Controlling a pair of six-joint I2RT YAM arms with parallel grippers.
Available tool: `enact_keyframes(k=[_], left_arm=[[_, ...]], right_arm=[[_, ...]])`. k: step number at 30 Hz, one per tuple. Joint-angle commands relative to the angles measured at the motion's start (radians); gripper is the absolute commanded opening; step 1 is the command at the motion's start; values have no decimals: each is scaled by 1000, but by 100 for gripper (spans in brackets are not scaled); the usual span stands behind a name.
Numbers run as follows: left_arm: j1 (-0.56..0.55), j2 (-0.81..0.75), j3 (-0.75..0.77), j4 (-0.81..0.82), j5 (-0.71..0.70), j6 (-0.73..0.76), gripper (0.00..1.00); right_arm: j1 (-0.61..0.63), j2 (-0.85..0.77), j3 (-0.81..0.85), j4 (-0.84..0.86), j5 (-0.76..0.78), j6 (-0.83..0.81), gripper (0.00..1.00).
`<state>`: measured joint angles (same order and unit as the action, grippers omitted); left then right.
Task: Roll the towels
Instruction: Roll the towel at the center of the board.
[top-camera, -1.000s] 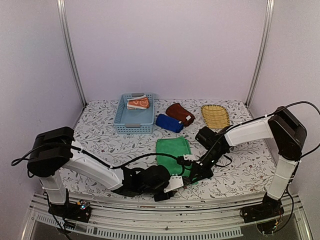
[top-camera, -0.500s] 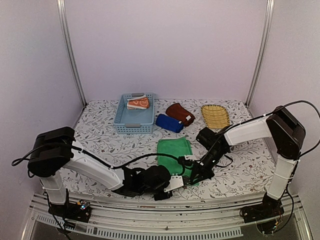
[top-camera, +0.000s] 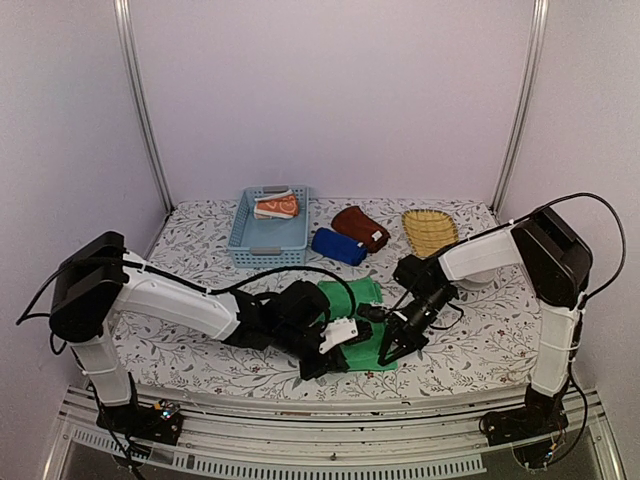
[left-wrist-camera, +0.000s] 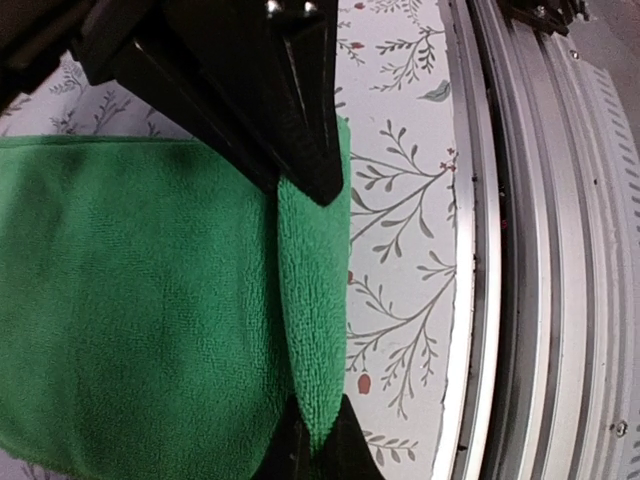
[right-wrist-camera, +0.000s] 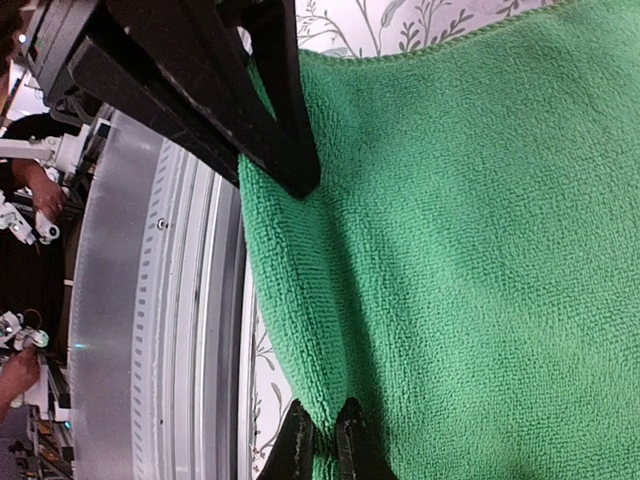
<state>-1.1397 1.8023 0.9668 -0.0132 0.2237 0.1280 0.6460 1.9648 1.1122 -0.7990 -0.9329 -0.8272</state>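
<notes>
The green towel lies flat near the table's front, its near edge lifted. My left gripper is shut on that near edge at the towel's left side; the wrist view shows a pinched fold of the green towel between the black fingertips. My right gripper is shut on the same edge at the right side, and the green towel fills its wrist view. A dark blue towel and a maroon towel lie rolled further back. An orange patterned towel sits in the basket.
The light blue plastic basket stands at the back left. A yellow wicker tray lies at the back right. The metal rail of the table's front edge runs just in front of both grippers.
My left gripper has closed on the towel's near edge and moved up and away from the front rail. The right gripper has lifted its side of the edge as well.
</notes>
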Motion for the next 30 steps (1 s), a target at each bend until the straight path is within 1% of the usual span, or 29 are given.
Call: enact_keyframes(k=[1,6,12,16,19,23,27,28,30], left_arm=[[46,78,45,-150,222,-41,0],[86,119,61,-146,303,-64,0],[140,129,56,-130,336,-108,1],[156,133,35,-144,356,-123,4],[158,118,7,-164,292,-140,7],[155,44,-62,-180,200,-170,14],[142,-65,-126,-209,38,-218,24],[133,-91,-133,-220,-7,-226,26],[78,-141,-141,-231,-109,-217,27]], right_arm=[[-51,76,46,-163,-53,-65,6],[-71,161,90,-234,-74,-65,4],[-82,266,157,-299,-78,-50,4],[-85,314,178,-320,-77,-27,3],[-89,335,193,-328,-75,1,3],[-92,369,212,-345,-71,54,3],[-92,375,206,-330,-54,111,3],[-92,402,206,-329,-54,119,3],[-92,411,202,-329,-56,130,3]])
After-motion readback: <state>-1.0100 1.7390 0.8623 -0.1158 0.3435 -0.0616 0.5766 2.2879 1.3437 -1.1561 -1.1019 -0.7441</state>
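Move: Both my hands already pinch the folded near edge of the green towel. Its middle is about 3 cm to the right of my left fingers, 1 cm lower, and some 5 cm to the left of my right fingers; its free left end lies roughly 5 cm left of my left fingers. The flat rest of the towel is centred about 11 cm ahead of my left hand, 2 cm to its right and 3 cm lower; the blue towel is some 35 cm ahead. I bring the pinched near fold down about 2 cm towards the board with both hands, tipping the wrists over so the fingertips swing back towards my base. My right hand keeps its pinch and goes on turning, some 30 degrees in all. Then my left fingers open, let go, and slip left about 5 cm off the fold's left end. ##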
